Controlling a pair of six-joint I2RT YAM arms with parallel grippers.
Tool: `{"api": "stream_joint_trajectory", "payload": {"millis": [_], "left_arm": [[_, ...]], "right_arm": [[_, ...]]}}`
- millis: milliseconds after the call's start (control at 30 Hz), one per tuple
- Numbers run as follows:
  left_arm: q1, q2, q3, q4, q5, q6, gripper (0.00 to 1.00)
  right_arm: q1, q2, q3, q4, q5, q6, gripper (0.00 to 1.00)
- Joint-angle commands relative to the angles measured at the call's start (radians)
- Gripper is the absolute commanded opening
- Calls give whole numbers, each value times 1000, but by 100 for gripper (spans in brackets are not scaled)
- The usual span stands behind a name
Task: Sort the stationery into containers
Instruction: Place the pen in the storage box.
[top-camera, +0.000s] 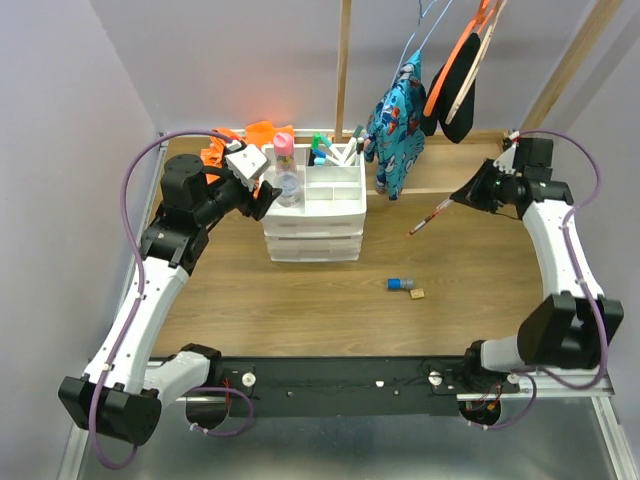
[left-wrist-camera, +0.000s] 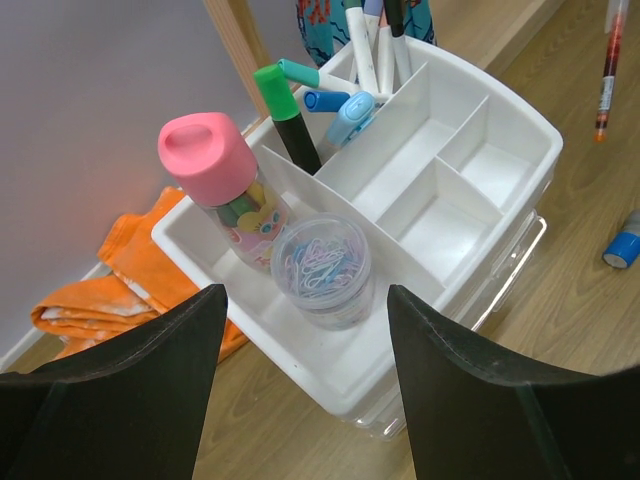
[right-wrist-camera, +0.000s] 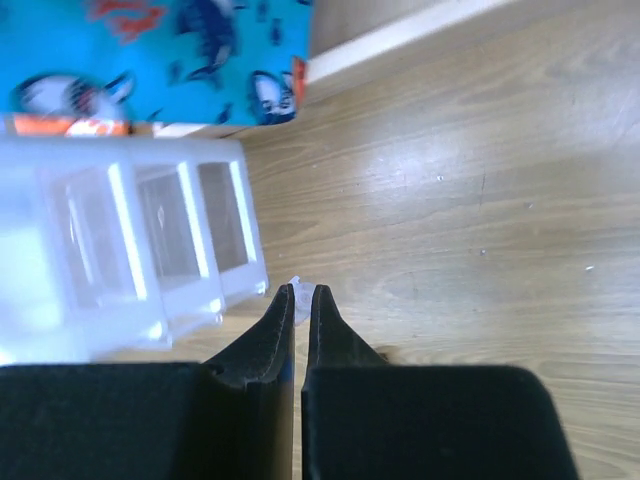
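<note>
The white drawer unit (top-camera: 315, 215) stands at the table's middle back. Its top tray (left-wrist-camera: 440, 215) holds a clear round jar (left-wrist-camera: 322, 268) of paper clips, a pink-capped bottle (left-wrist-camera: 220, 185), a green-black highlighter (left-wrist-camera: 285, 115) and several markers (left-wrist-camera: 375, 45). My left gripper (top-camera: 270, 195) hangs open just off the tray's left end, and in the left wrist view the left gripper (left-wrist-camera: 305, 335) has the jar beyond its tips and nothing between them. My right gripper (top-camera: 465, 195) is shut on a thin red pen (top-camera: 430, 215) held above the table right of the unit. In the right wrist view only the pen's pale tip (right-wrist-camera: 300, 287) shows past the right gripper (right-wrist-camera: 299, 292).
A blue highlighter (top-camera: 400, 284) and a tan block (top-camera: 416, 294) lie on the wood in front of the unit. An orange cloth (top-camera: 225, 145) is bunched at the back left. A blue patterned cloth (top-camera: 398, 125) hangs just right of the unit, next to a wooden post (top-camera: 343, 70).
</note>
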Motion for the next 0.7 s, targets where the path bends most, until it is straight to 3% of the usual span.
{"api": "stream_joint_trajectory", "payload": {"millis": [0, 167, 300, 500, 667], "left_arm": [[-8, -33, -9, 16, 45, -9, 74], [-11, -25, 16, 14, 40, -1, 74], [-11, -19, 31, 14, 35, 7, 74], [-11, -22, 37, 5, 28, 17, 74], [-11, -25, 48, -19, 9, 42, 74]], "right_arm": [[-4, -174, -16, -28, -61, -204, 1], [-4, -371, 51, -54, -173, -393, 1], [-4, -442, 134, -69, -337, -486, 1], [-2, -429, 208, 24, -429, -469, 1], [22, -302, 330, 174, -417, -374, 1]]}}
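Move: The storage box's middle lies about 33 cm to the left of the right hand, which already holds the pen, some 5 cm farther out and 10 cm lower. Its marker compartment is roughly 27 cm left, 9 cm ahead and 2 cm below; the hanging blue bag is some 16 cm left and 10 cm ahead, at hand height. From the left hand, the box is about 10 cm ahead, 9 cm right, 24 cm below. Keeping its pinch on the end of the red pen, the right hand climbs fast by about 23 cm, drawing back some 10 cm and drifting left. The wrist swings up and counter-clockwise, some 60 degrees in all, so the fingers go from slanting down to nearly level, pointing forward and left towards the box side; this takes the hand higher above and farther from the box. ##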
